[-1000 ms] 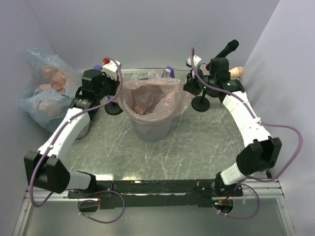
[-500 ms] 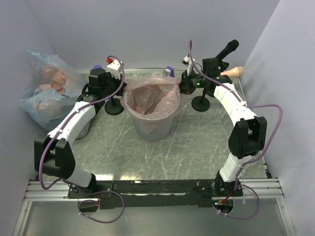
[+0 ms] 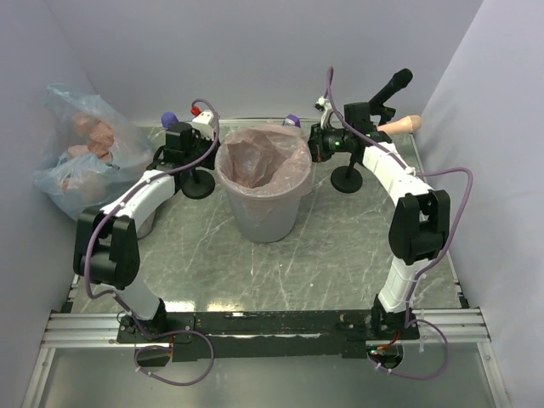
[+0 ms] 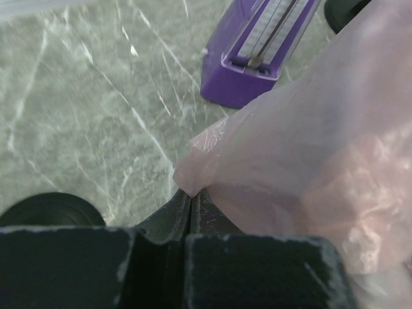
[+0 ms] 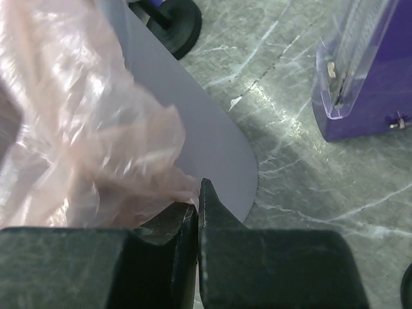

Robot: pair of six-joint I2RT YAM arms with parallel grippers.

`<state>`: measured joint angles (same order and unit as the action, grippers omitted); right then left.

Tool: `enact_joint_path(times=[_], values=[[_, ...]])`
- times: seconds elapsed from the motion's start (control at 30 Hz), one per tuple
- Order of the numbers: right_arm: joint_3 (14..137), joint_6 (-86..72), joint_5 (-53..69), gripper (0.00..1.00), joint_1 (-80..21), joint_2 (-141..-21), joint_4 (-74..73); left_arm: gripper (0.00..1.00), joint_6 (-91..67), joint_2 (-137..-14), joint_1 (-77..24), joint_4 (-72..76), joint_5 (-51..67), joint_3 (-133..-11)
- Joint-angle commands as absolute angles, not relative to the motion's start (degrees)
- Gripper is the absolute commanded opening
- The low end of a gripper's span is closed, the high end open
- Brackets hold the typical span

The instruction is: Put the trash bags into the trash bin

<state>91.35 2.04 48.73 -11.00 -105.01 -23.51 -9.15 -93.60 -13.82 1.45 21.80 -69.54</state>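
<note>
The grey trash bin (image 3: 262, 212) stands mid-table with a pink translucent trash bag (image 3: 259, 161) lining it, its edge draped over the rim. At the bin's left rim my left gripper (image 3: 211, 151) is shut on the bag's edge. The left wrist view shows that gripper (image 4: 191, 196) pinching a corner of the pink film (image 4: 309, 148). My right gripper (image 3: 313, 146) is at the right rim. In the right wrist view its jaws (image 5: 198, 199) are closed on the bag's edge (image 5: 84, 129), beside the bin's grey wall (image 5: 199, 129).
A purple box (image 3: 292, 121) sits behind the bin. Black round-based stands (image 3: 197, 189) (image 3: 347, 180) flank it, close to each gripper. A clear plastic bag of pinkish stuff (image 3: 81, 157) lies at the far left. A grey bin (image 3: 140, 223) stands partly behind the left arm.
Both grippers have moved down and closer together, and the bag's loose edge, spread wide before, now sits snug on the bin. The right jaws have closed further on the film.
</note>
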Motion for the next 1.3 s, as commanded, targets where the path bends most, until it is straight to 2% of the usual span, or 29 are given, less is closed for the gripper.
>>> enact_joint_path(times=[0.0,0.53,0.73,0.87,0.97,1.0,1.03,1.07,1.13,1.2,1.27], values=[[89.56,-1.15,46.32,0.03,-10.9,-104.94,-21.62,0.01,-11.69,-94.39,-13.89,3.08,22.59,-69.79],[79.89,1.49,41.76,0.0,-11.69,-98.79,-23.64,0.01,-8.53,-86.93,-13.97,0.09,18.55,-59.95],[77.44,3.95,39.2,0.0,-11.69,-96.51,-25.4,0.01,-6.42,-85.61,-12.75,-5.36,16.26,-58.72],[74.19,5.01,39.28,0.0,-11.69,-94.22,-24.87,0.01,-5.28,-82.45,-12.04,-2.74,16.96,-53.02],[72.51,5.89,39.29,0.05,-11.6,-92.29,-24.96,0.01,-3.7,-80.69,-11.87,-1.58,17.48,-50.45],[72.34,6.15,39.2,0.08,-11.25,-90.81,-24.96,0.05,-2.3,-79.99,-11.34,-1.76,19.49,-50.36],[72.33,6.5,39.2,0.13,-10.99,-89.75,-25.13,0.15,-1.24,-79.2,-11.08,-2.54,20.38,-50.54],[72.33,7.03,39.37,0.24,-10.64,-88.26,-25.48,0.26,-0.71,-78.15,-10.81,-2.98,20.65,-50.8],[72.51,8.6,40.51,0.39,-9.94,-85.79,-26.62,0.42,2.8,-75.16,-10.46,-3.78,20.48,-50.8],[73.03,11.76,40.7,0.47,-9.41,-83.24,-29.08,0.54,5.87,-70.86,-10.2,-5.18,19.52,-50.45],[72.69,14.57,40.34,0.5,-9.06,-79.91,-31.37,0.61,9.39,-66.38,-9.58,-7.37,18.37,-49.84]])
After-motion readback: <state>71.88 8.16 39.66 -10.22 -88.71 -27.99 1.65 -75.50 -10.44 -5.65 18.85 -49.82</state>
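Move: Both hands already pinch the bag lining the trash bin at opposite sides of its mouth. From the left hand, the bin is 13 cm right, 1 cm back and roughly 8 cm lower; the purple metronome is 21 cm right and 11 ahead, the left stand base 7 left and 4 ahead. From the right hand, the bin is 13 cm left and 1 back, the metronome 8 left and 11 ahead, the right stand base 10 right and 6 ahead. Keeping their pinch on the bag's edge, both hands draw it back towards the bases and down outside the bin's rim, some 7 cm lower, while drifting outward, the left more so. Only near the end do both grippers open to about half and let go of the plastic, and the hands start lifting a couple of centimetres, still travelling back and outward from the bin. ##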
